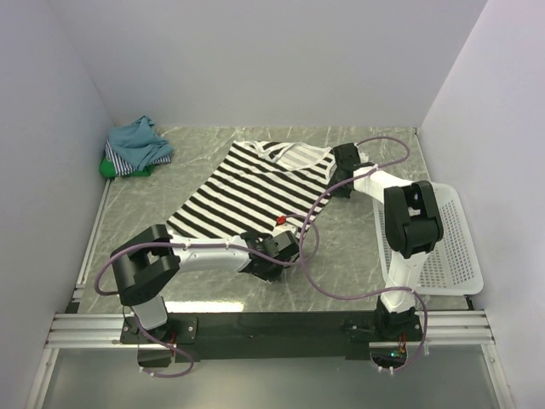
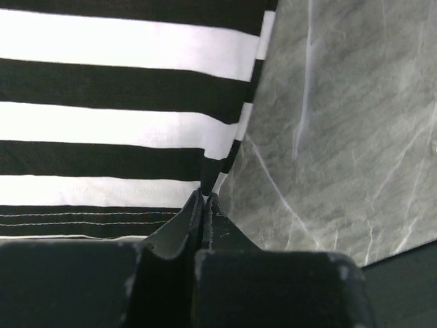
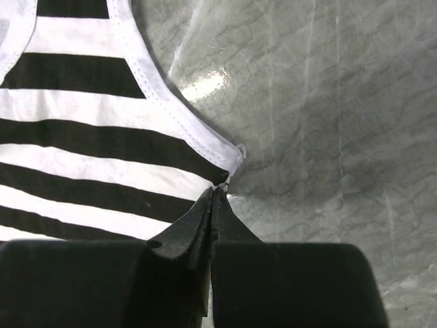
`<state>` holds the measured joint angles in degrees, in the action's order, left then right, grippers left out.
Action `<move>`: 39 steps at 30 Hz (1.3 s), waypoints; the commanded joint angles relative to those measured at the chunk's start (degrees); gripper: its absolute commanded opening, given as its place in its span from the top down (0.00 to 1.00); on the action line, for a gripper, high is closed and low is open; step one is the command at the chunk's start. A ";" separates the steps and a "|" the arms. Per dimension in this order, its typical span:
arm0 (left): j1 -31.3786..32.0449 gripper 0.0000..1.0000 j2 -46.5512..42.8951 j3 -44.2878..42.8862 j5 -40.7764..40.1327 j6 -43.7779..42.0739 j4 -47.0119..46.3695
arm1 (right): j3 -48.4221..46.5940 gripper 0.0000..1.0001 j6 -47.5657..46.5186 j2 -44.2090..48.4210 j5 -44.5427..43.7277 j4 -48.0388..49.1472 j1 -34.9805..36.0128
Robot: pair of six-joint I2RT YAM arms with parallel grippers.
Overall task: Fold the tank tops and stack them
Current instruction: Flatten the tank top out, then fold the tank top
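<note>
A black-and-white striped tank top (image 1: 243, 192) lies spread flat on the marble table, neck toward the back. My left gripper (image 1: 285, 243) sits at its near right hem corner; in the left wrist view the jaws (image 2: 207, 196) are pressed together on the cloth's (image 2: 102, 89) edge. My right gripper (image 1: 341, 166) is at the top's right side below the armhole. In the right wrist view it (image 3: 217, 193) is shut on the side-seam corner of the striped cloth (image 3: 82, 137). More tank tops, teal-blue (image 1: 140, 136), thin striped (image 1: 128, 162) and green (image 1: 109, 168), lie heaped at the back left.
A white lattice basket (image 1: 443, 247) stands at the right edge of the table, beside the right arm. Grey walls close in the table on the left, back and right. Purple cables loop from both arms over the table's front.
</note>
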<state>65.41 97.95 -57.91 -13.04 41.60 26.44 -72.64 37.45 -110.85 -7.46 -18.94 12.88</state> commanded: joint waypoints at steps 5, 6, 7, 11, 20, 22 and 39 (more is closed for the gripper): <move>0.77 0.99 -7.68 2.54 8.11 -1.87 -0.68 | 1.88 1.00 -0.71 6.16 -2.81 -0.04 -0.76; 0.77 0.99 -9.60 2.80 9.25 -2.23 -0.95 | 2.41 1.00 -0.80 8.26 -3.25 -0.13 -0.76; 0.77 0.99 -10.40 3.32 11.52 -2.40 -1.21 | 3.46 1.00 -1.15 9.24 -3.87 -0.74 -0.76; 0.86 0.99 -13.57 5.00 17.76 -3.20 -3.14 | 6.10 1.00 -1.94 14.16 -5.80 -1.97 -0.67; -2.11 0.99 -18.85 9.13 19.80 -0.13 -4.11 | 1.29 1.00 -3.96 14.00 -7.48 -5.22 2.22; -3.96 0.99 -20.16 11.14 21.12 0.67 -5.08 | -3.26 1.00 -4.84 11.10 -8.26 -6.54 3.54; -24.97 0.99 -25.18 22.66 28.07 2.34 -5.69 | -38.09 1.00 -8.01 -15.17 -10.03 -15.34 13.83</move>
<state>41.69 72.75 -37.30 11.38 43.03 20.08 -106.34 30.37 -124.44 -15.57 -34.04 26.44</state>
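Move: Both hands already pinch the tank top's right side close to the table, the left hand near the hem and the right at the armhole corner. Its middle lies some 25 cm ahead and 5 cm left of the left hand, and about 22 cm left and 3 cm back of the right. The hem's left corner is about 18 cm ahead and 28 cm left of the left hand. From the right hand, the neckline is about 15 cm ahead and 13 cm left, the basket 14 cm back and 26 cm right. With fingers still shut on the cloth, both hands first lift the tank top's right side about 6 cm while drawing back towards the robot, the left hand by some 5 cm and the right by about 3. They then swing left and forward together over the tank top, the right hand going faster and farther and the left tilting its left side down by roughly 20 degrees; both begin to sink at the end but stay above their starting height, the grip kept. ##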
